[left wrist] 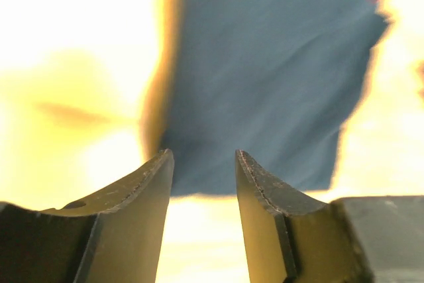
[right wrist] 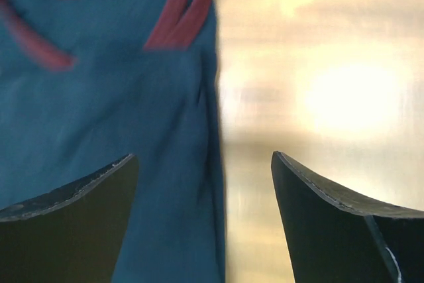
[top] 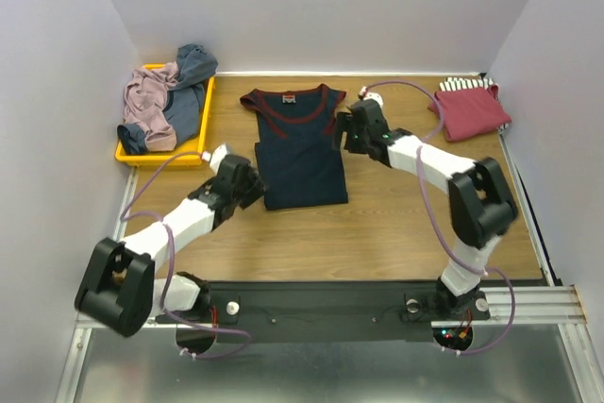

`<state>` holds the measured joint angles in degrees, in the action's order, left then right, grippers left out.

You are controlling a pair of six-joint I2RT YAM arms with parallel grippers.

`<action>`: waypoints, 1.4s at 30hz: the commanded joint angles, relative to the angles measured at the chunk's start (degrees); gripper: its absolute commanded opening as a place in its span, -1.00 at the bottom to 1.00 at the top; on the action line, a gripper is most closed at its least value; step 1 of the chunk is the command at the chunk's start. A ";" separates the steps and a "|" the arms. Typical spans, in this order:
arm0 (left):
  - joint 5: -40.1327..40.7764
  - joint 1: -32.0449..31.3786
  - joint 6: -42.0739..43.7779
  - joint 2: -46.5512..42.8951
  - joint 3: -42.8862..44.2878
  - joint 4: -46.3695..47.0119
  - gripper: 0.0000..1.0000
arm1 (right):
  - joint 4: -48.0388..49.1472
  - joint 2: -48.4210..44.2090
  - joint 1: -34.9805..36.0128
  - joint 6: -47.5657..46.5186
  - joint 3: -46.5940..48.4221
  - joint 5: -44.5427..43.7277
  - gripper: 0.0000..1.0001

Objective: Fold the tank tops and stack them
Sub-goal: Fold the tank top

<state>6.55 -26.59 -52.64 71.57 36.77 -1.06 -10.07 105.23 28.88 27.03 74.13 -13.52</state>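
A navy tank top (top: 297,148) with maroon trim lies flat on the wooden table, neck toward the back. My left gripper (top: 251,186) hovers at its lower left corner. In the left wrist view it (left wrist: 204,157) is open with nothing between the fingers, and the navy cloth (left wrist: 265,64) lies just ahead. My right gripper (top: 346,131) stands at the top's right edge near the armhole. It (right wrist: 204,157) is wide open over the cloth's edge (right wrist: 132,97). A folded dark red top (top: 469,110) rests on a striped one (top: 462,84) at the back right.
A yellow tray (top: 127,153) at the back left holds a crumpled mauve top (top: 146,99) and a grey-blue top (top: 193,73). White walls enclose the table on three sides. A metal rail (top: 330,299) with the arm bases runs along the near edge.
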 commanded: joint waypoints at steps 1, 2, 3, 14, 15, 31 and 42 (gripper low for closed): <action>-0.39 -0.74 -4.92 -8.10 -7.93 -0.79 0.04 | 0.13 -10.29 -0.23 4.17 -11.52 6.22 0.73; -1.44 -1.53 -5.53 -10.29 -10.12 -0.87 0.03 | 0.48 -11.35 -0.06 4.78 -13.64 6.92 0.72; -1.80 -1.88 -6.06 -11.09 -10.93 -0.96 0.03 | 0.75 -12.49 0.03 5.23 -15.75 7.19 0.72; -5.14 -9.00 -10.81 -6.62 -16.47 7.38 0.08 | 8.65 -22.53 0.30 11.20 -36.77 16.50 0.67; -5.84 -9.09 -11.25 -6.45 -17.69 8.35 0.08 | 9.44 -22.44 0.30 11.64 -37.38 17.38 0.67; 3.13 -3.06 -10.31 -15.24 -17.97 4.21 0.15 | 19.91 -15.76 0.30 17.89 -40.20 24.07 0.46; -3.12 -1.01 -6.51 -5.65 -18.49 14.33 0.12 | 21.23 -14.26 0.47 18.94 -42.31 23.63 0.31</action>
<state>4.21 -27.88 -61.14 64.93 18.37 10.96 14.87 88.68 28.95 45.41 34.70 10.09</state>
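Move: The right gripper's goal is the tank top's near right corner, some 15 cm back, 2 cm left and 8 cm below; its neckline lies about 9 cm ahead and 14 cm left, the red stack 6 cm ahead and 28 cm right. The near left corner is about 4 cm back, 2 cm right and 7 cm below the left gripper, with the yellow bin roughly 18 cm ahead and 22 cm left of that gripper. Draw the open right gripper back about 14 cm along the tank top's right side and down to its near right corner, tipping the fingers down, then roll its left side up to near 30 degrees while narrowing the fingers partway around the corner. Bring the half-open left gripper back and down past the near left corner, drifting right, then ease forward to stop just beside that corner. ##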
